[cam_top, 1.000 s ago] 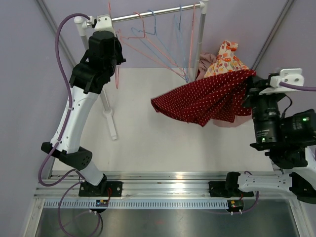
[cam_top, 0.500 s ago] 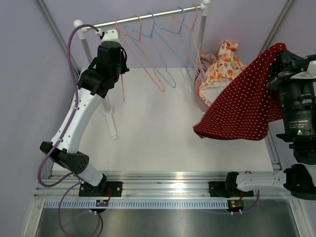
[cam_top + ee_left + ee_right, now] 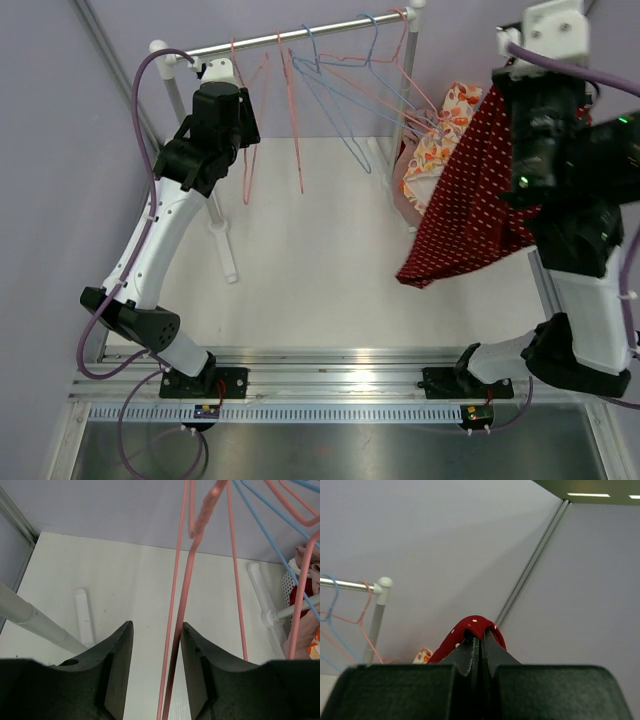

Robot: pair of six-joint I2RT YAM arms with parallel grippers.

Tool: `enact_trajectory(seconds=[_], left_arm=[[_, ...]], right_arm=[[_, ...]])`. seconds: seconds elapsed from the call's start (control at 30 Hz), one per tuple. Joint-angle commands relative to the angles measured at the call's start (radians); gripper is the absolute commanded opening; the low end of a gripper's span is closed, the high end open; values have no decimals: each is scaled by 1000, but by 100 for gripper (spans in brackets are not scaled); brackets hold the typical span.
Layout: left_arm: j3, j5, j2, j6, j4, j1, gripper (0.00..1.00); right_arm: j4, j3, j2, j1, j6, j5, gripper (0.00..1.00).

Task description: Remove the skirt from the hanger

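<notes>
The red white-dotted skirt hangs free in the air at the right, clear of the rack. My right gripper is raised high and shut on a fold of the skirt at its top. The pink hanger dangles bare from the rod at the left. My left gripper is up beside it and open. The hanger's thin pink wires run between the jaws, close to the right finger.
A metal rod carries several more pink and blue hangers, splayed at angles. An orange-flowered garment lies heaped at the back right by the rack's post. The rack's white foot lies on the table at the left.
The right arm swung the skirt off to the right and lifted it high. The left gripper has opened round the pink hanger. The hangers have swung back under the rod.
</notes>
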Motion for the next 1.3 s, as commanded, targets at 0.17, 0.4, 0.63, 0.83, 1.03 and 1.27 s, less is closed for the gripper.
enact_trajectory(seconds=[0.17, 0.4, 0.63, 0.83, 1.03, 1.27], left_arm=[[48, 42, -32, 7, 15, 20, 50], [-12, 43, -77, 43, 40, 40, 63], [-64, 56, -98, 23, 84, 45, 99], [-41, 53, -94, 32, 80, 45, 99], [5, 70, -106, 26, 28, 45, 99], [71, 123, -164, 11, -61, 43, 99]], right_arm=[[-234, -41, 173, -658, 433, -271, 0], [-339, 227, 357, -872, 763, -412, 0], [-264, 301, 614, -939, 940, -519, 0], [-100, -12, 702, -942, 1036, -599, 0], [-119, -90, 829, -953, 1154, -645, 9], [-80, -342, 611, -953, 1254, -718, 100]])
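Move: The held red dotted skirt goes to the clothes pile on the basket, whose middle is about 29 cm ahead of the right gripper, 5 cm to its right and some 56 cm below. The orange-print skirt tops the pile about 4 cm farther out. The top of the rack's right post stands roughly 26 cm ahead of the right gripper, 12 cm left and 5 cm lower. From the left gripper the pile is about 10 cm ahead, 48 cm right and 26 cm below. Swing the right gripper, still pinching the red dotted skirt, forward, right and down, check the descent briefly, then drive forward and steeply down onto the pile, about 50 cm lower in all. Tip its fingers from pointing upward to pointing down, then open them wide to let go. Spread the half-open left fingers fully beside the pink hanger, easing up and back some 3 cm. ##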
